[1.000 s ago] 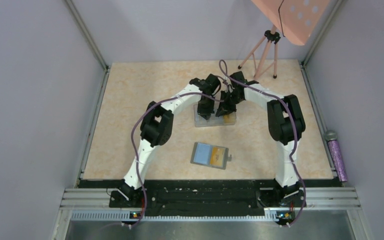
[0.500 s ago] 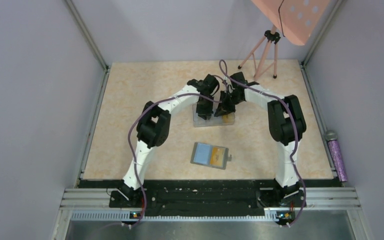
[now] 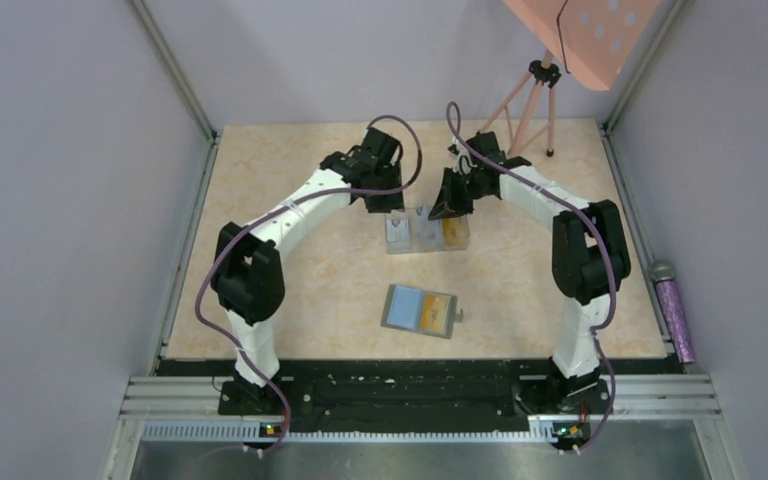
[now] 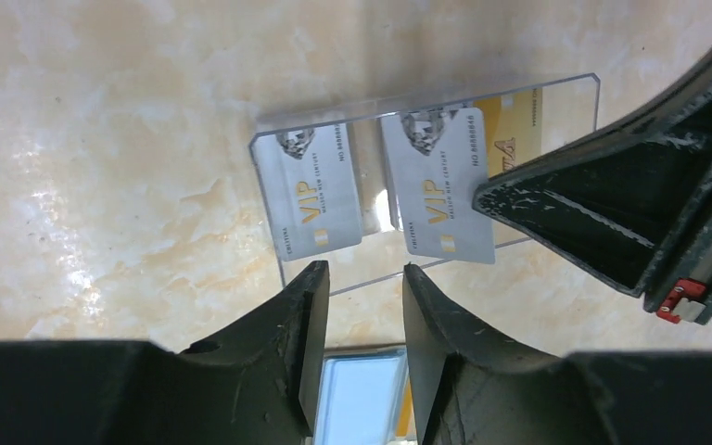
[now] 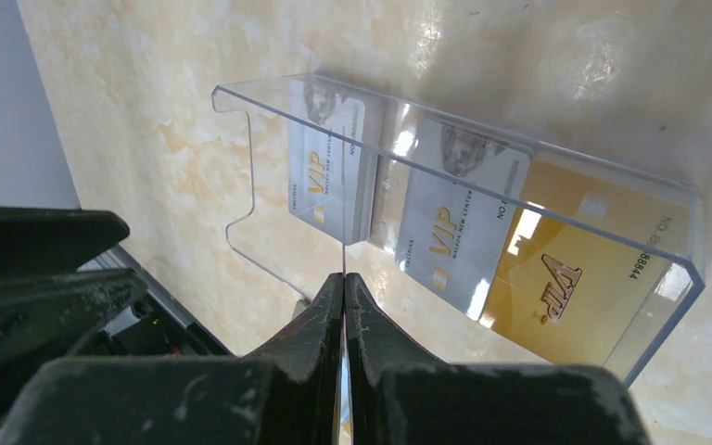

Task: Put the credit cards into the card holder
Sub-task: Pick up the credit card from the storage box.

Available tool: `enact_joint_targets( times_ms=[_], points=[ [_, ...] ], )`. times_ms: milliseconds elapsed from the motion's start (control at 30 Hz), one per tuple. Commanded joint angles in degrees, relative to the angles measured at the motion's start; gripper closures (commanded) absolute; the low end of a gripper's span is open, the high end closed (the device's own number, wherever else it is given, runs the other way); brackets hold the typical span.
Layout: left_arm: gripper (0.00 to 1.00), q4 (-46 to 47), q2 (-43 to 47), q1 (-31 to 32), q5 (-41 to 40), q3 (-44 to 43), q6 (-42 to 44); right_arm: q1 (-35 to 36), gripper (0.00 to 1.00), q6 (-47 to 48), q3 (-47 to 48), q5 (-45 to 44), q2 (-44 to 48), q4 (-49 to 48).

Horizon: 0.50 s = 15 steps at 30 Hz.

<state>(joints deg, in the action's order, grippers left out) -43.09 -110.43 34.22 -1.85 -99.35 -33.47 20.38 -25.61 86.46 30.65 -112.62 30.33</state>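
Observation:
The card holder (image 3: 406,308) lies open near the table's middle, light blue inside, with an orange card (image 3: 439,309) on its right half. Two pale grey credit cards (image 4: 315,195) (image 4: 436,185) and a gold one (image 5: 584,278) lie in the clear plastic box (image 3: 427,236). My right gripper (image 5: 344,276) hangs over the box's right part (image 3: 450,208), shut on a thin card (image 5: 344,213) seen edge-on; I cannot tell its colour. Beyond the box's left end, my left gripper (image 4: 363,269) (image 3: 388,204) stands open with nothing between its fingers.
A pink tripod (image 3: 525,100) stands at the back right under a pink board (image 3: 585,35). A purple cylinder (image 3: 675,320) lies outside the table's right edge. Grey walls close in the table on three sides.
My left gripper has opened and drawn back up and left off the box. My right gripper has closed on the thin card and stays over the box's right part.

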Motion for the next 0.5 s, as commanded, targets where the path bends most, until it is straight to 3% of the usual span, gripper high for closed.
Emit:
enact_joint_targets(
  times_ms=[0,467],
  points=[
    [0.59,4.96,3.85,-2.48,4.02,5.78,-3.11,-0.45,1.00,-0.09,-1.38,0.30,4.20,-1.29],
    [0.58,13.66,5.74,-4.82,16.09,15.29,-6.47,-0.75,1.00,0.40,-4.27,-3.78,4.80,-2.80]
  ],
)
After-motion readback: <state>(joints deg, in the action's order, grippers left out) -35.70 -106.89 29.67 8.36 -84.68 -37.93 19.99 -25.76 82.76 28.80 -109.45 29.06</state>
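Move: The silver credit card, still pinched at one long edge in my right hand, has its middle about 6 cm right of my empty left hand, 1 cm ahead and 7 cm lower. It is 2 cm left of, 1 cm ahead of and 2 cm below my right hand. From my left hand, the storage box's middle is 8 cm right, 2 cm back and 12 cm below; its left card stack is 1 cm right, 2 cm back and 13 cm below. I bring my left hand down about 4.5 cm beside the held credit card, swinging first left and then drawing back 2 or 3 cm, its fingers kept partly open and tipping some 10 degrees more downward. My right hand keeps its shut pinch on the card over the storage box, easing only about 1 cm to the right. ##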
